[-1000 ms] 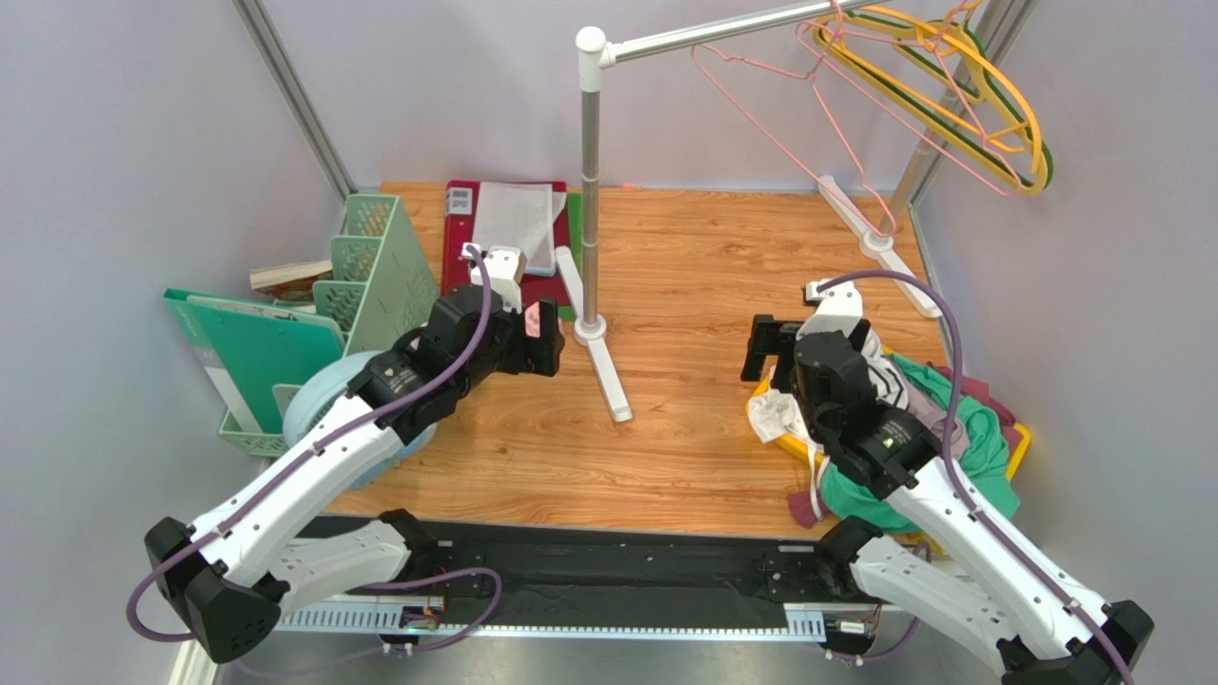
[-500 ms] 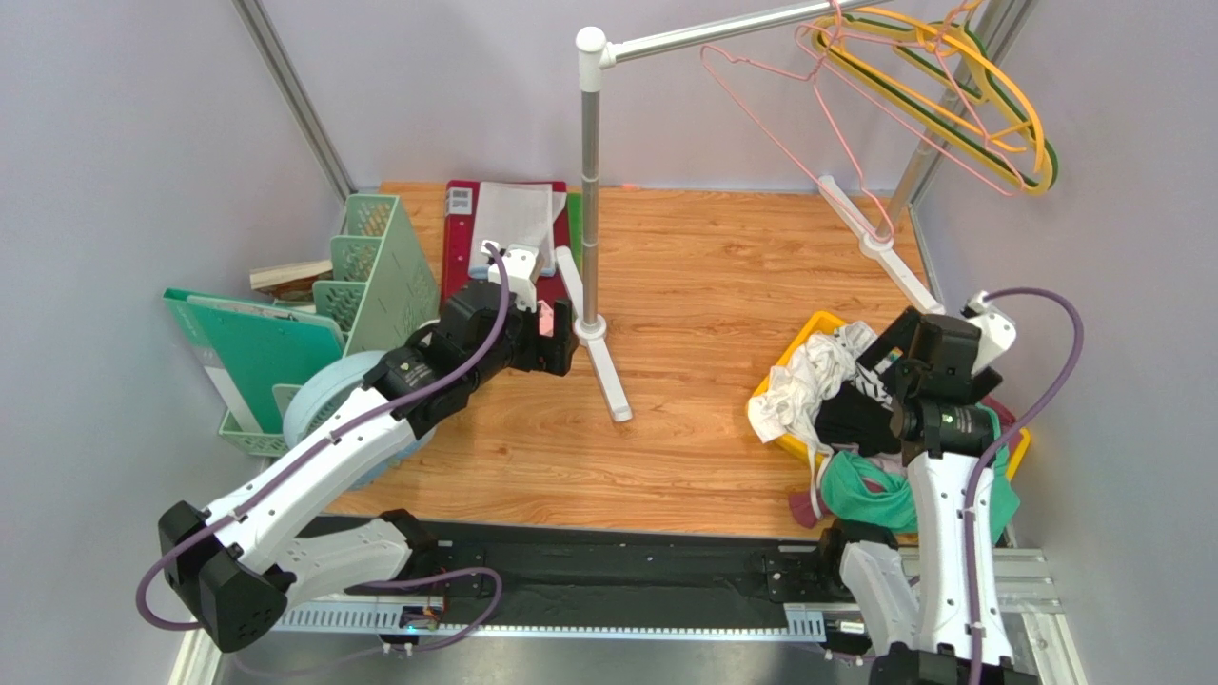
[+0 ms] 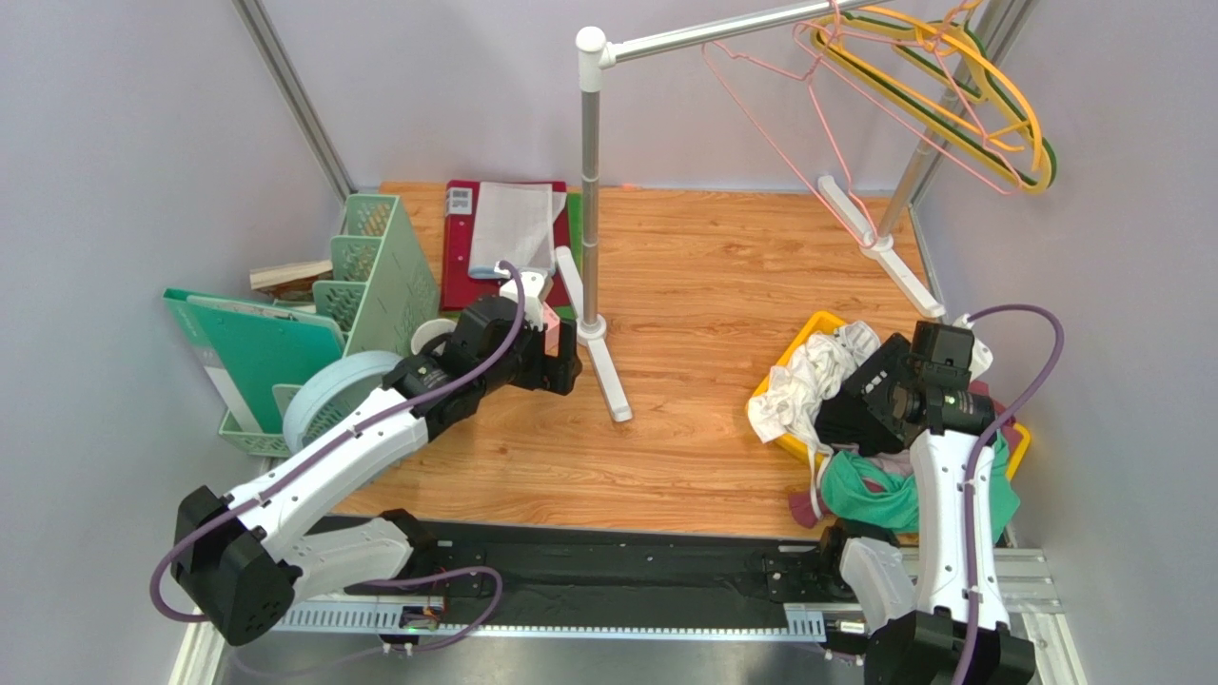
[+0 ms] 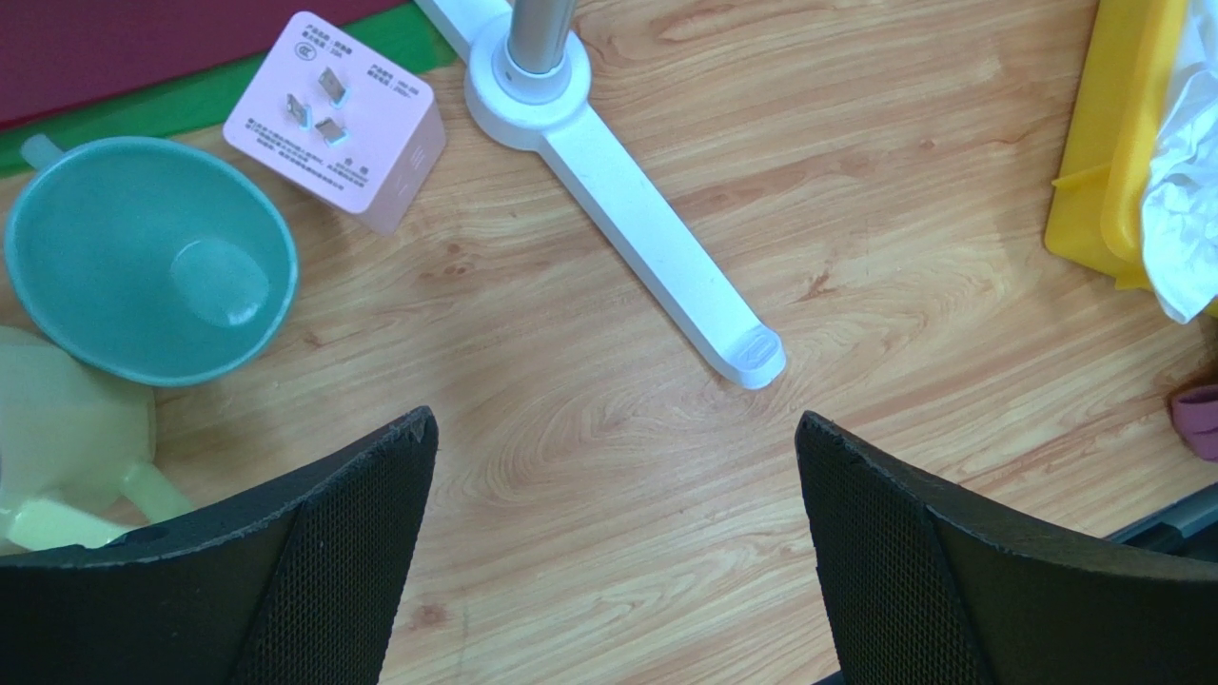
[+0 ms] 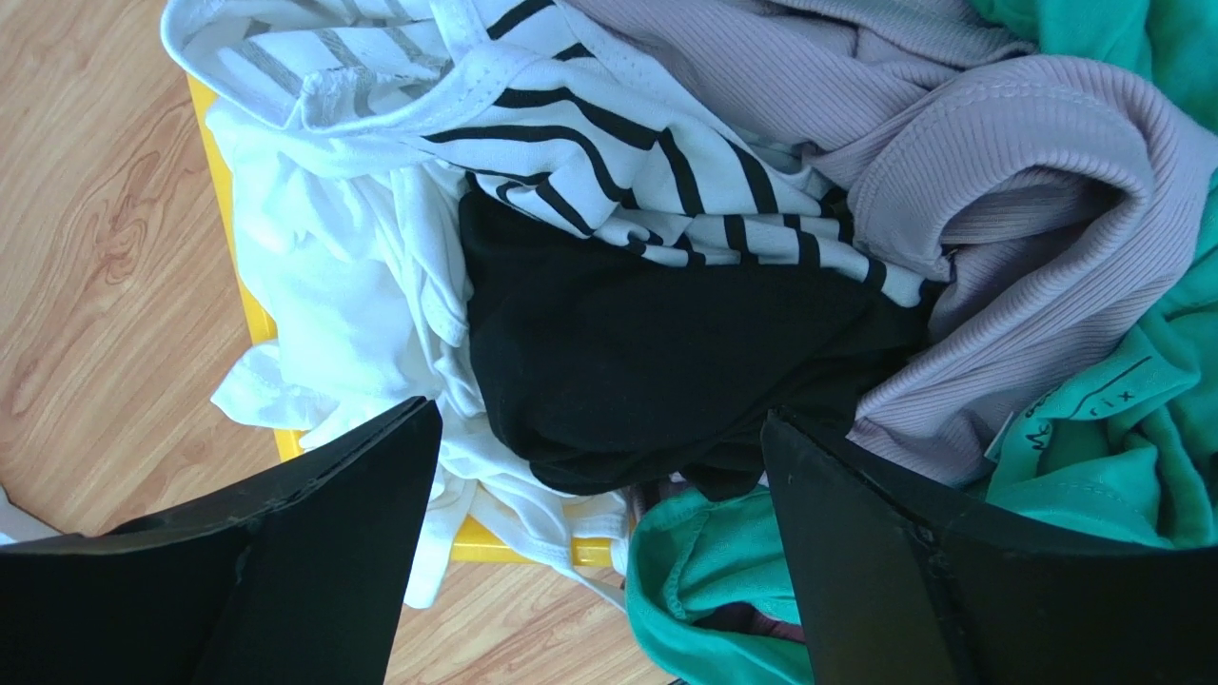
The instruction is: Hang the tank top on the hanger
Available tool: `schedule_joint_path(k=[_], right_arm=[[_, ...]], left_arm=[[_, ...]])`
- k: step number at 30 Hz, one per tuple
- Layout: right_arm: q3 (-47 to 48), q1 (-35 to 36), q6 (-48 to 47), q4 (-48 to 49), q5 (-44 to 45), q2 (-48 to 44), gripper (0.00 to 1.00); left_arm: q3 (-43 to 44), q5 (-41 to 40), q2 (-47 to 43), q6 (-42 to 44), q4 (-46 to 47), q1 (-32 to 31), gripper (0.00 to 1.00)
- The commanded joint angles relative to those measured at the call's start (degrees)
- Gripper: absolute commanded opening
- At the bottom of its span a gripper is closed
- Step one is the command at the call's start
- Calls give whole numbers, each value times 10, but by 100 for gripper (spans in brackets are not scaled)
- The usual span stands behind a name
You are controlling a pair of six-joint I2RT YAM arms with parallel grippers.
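The black tank top (image 5: 672, 357) lies crumpled in a yellow basket (image 5: 229, 214), under a black-and-white striped garment (image 5: 629, 157). My right gripper (image 5: 598, 417) hangs just above the tank top's lower edge. Its jaws stand wide apart with nothing between them. In the top view the right gripper (image 3: 865, 407) sits over the basket (image 3: 801, 350). The thin pink wire hanger (image 3: 779, 114) hangs from the rack's bar at the back right. My left gripper (image 4: 615, 420) is open over bare wood near the rack's foot (image 4: 644, 214); the top view shows the left gripper (image 3: 551, 354) beside the pole.
A mauve ribbed garment (image 5: 1001, 186), a green one (image 5: 715, 571) and a white one (image 5: 343, 243) share the basket. Yellow and green hangers (image 3: 987, 100) hang beside the pink one. A pink box (image 4: 336, 122), a teal cup (image 4: 143, 257) and a green file rack (image 3: 379, 264) stand at left.
The right arm has swung from the left edge of the basket of clothes to over it, and its jaws have narrowed slightly. The left arm has crept right, toward the rack's pole.
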Motion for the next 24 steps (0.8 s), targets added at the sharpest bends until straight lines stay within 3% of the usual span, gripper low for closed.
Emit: schedule_joint_path(k=[1, 16, 18, 19, 20, 22, 23, 24], right_arm=[[2, -1, 11, 3, -15, 10, 88], [-42, 20, 39, 78, 22, 100, 84], [-40, 21, 36, 85, 22, 114, 80], [-37, 21, 35, 86, 19, 128, 73], [-35, 21, 32, 92, 12, 132, 55], [-30, 21, 28, 94, 5, 141, 41], [-26, 21, 26, 95, -1, 142, 23], [-21, 21, 23, 92, -1, 142, 15]], left_arm=[[-4, 18, 4, -13, 39, 3, 99], [7, 12, 11, -5, 32, 10, 99], [8, 10, 8, -7, 28, 10, 99], [8, 6, 7, -7, 26, 10, 99], [8, 4, 5, -8, 24, 10, 99], [6, -3, -1, -9, 20, 10, 99], [6, -5, -4, -9, 20, 10, 99], [6, -7, -9, -10, 18, 10, 99]])
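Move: The black tank top lies almost straight under the right hand, about 7 cm down and only some 2 cm ahead, in the yellow basket. From that hand, the striped top is about 8 cm ahead, the white top some 6 cm left and 4 cm ahead, the lavender top about 10 cm right, and the green cloth roughly 8 cm back and 8 cm right. From the left hand, the black top is some 37 cm right, 5 cm back and 10 cm lower. The right fingers begin to close about the near part of the black tank top, going from nearly wide open to about a third open after the hand has sunk some 6 cm almost straight down to it. On the way the wrist tips about 10 degrees so the fingers point more steeply down. ##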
